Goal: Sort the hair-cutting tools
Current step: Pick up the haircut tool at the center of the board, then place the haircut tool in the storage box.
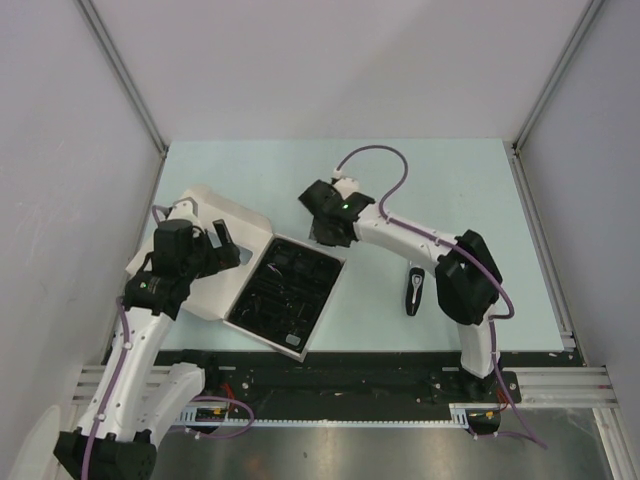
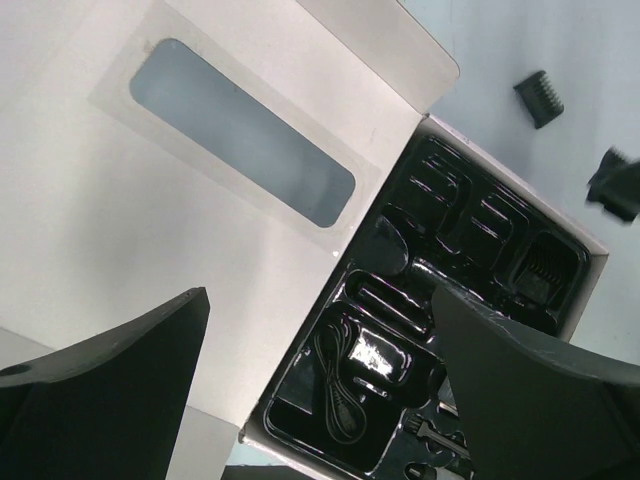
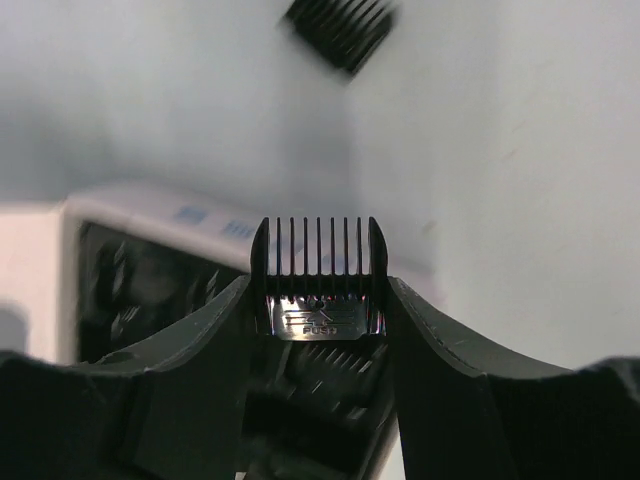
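Observation:
My right gripper [image 3: 318,295] is shut on a small black comb guard [image 3: 318,255], teeth up, a silver plate marked PUSH at its base. In the top view that gripper [image 1: 326,226] hangs by the far right corner of the black tray [image 1: 262,312]. A second comb guard [image 2: 539,98] lies on the table beyond the box. The slim black-and-silver clipper [image 1: 414,291] lies on the table under the right forearm. In the tray lie the coiled cable [image 2: 340,388], a tiny brush [image 2: 432,431] and another comb guard [image 2: 546,268]. My left gripper [image 2: 320,300] stands open and empty above the lid's edge.
The flat white box's lid [image 2: 150,220], with a clear window [image 2: 240,130], lies folded open to the left of the tray. Grey walls [image 1: 60,120] close in the pale table [image 1: 450,180] on three sides. Black rails [image 1: 330,370] run along the near edge.

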Tool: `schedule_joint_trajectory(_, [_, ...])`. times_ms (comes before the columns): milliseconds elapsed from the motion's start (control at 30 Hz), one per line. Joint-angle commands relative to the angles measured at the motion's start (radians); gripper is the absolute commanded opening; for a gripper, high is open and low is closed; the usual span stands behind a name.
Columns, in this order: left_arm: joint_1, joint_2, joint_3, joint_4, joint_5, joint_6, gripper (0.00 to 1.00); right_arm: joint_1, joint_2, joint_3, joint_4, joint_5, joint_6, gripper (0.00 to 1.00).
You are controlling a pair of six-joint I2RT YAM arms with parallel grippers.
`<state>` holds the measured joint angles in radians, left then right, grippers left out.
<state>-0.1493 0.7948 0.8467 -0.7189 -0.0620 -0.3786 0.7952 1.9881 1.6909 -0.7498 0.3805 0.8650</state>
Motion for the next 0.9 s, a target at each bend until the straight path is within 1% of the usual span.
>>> schedule_joint_trajectory(0, [-0.003, -0.055, 0.035, 0.018, -0.087, 0.038, 1.00, 0.116, -0.022, 0.045, -0.078, 0.043, 0.206, 0.34])
schedule_joint_trajectory(67, [-0.003, -0.081, 0.040, 0.010, -0.117, 0.030, 1.00, 0.162, -0.012, 0.065, -0.106, 0.069, 0.290, 0.34])
schedule_joint_trajectory(200, [-0.003, -0.121, 0.043, 0.004, -0.177, 0.023, 1.00, 0.193, 0.021, 0.088, -0.123, 0.074, 0.368, 0.34])
schedule_joint_trajectory(400, [-0.003, -0.128, 0.048, 0.004, -0.187, 0.020, 1.00, 0.211, 0.115, 0.206, -0.181, 0.020, 0.411, 0.33])
schedule_joint_trajectory(533, [-0.003, -0.128, 0.045, 0.003, -0.185, 0.023, 1.00, 0.211, 0.179, 0.239, -0.198, -0.026, 0.440, 0.32])
schedule_joint_trajectory(733, [-0.003, -0.131, 0.026, 0.003, -0.183, 0.023, 1.00, 0.222, 0.190, 0.265, -0.220, 0.024, 0.457, 0.31])
schedule_joint_trajectory(867, [-0.004, -0.129, 0.025, 0.003, -0.187, 0.026, 1.00, 0.217, 0.204, 0.262, -0.232, 0.008, 0.491, 0.31])
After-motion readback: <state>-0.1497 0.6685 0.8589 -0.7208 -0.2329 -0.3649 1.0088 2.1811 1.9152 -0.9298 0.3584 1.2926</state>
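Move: My right hand already grips a black guard comb. The empty middle slot in the box's far row lies about 6 cm back, 10 cm left and 6 cm below it; the comb already in the box sits some 7 cm right of that slot and 2 cm nearer me. A loose comb lies on the board about 9 cm straight ahead of my right hand, 9 cm lower. From my left hand the slot is roughly 16 cm right, 7 cm ahead, 13 cm below. Keeping the guard comb pinched, I swing my right hand left and back in over the box, about 12 cm altogether. The backward sweep ends early; I then drift on leftward and sink some 3 cm towards the middle slot, turning slightly clockwise so the comb squares up with the row. My open left hand draws up and left about 5 cm, tipping upward. ##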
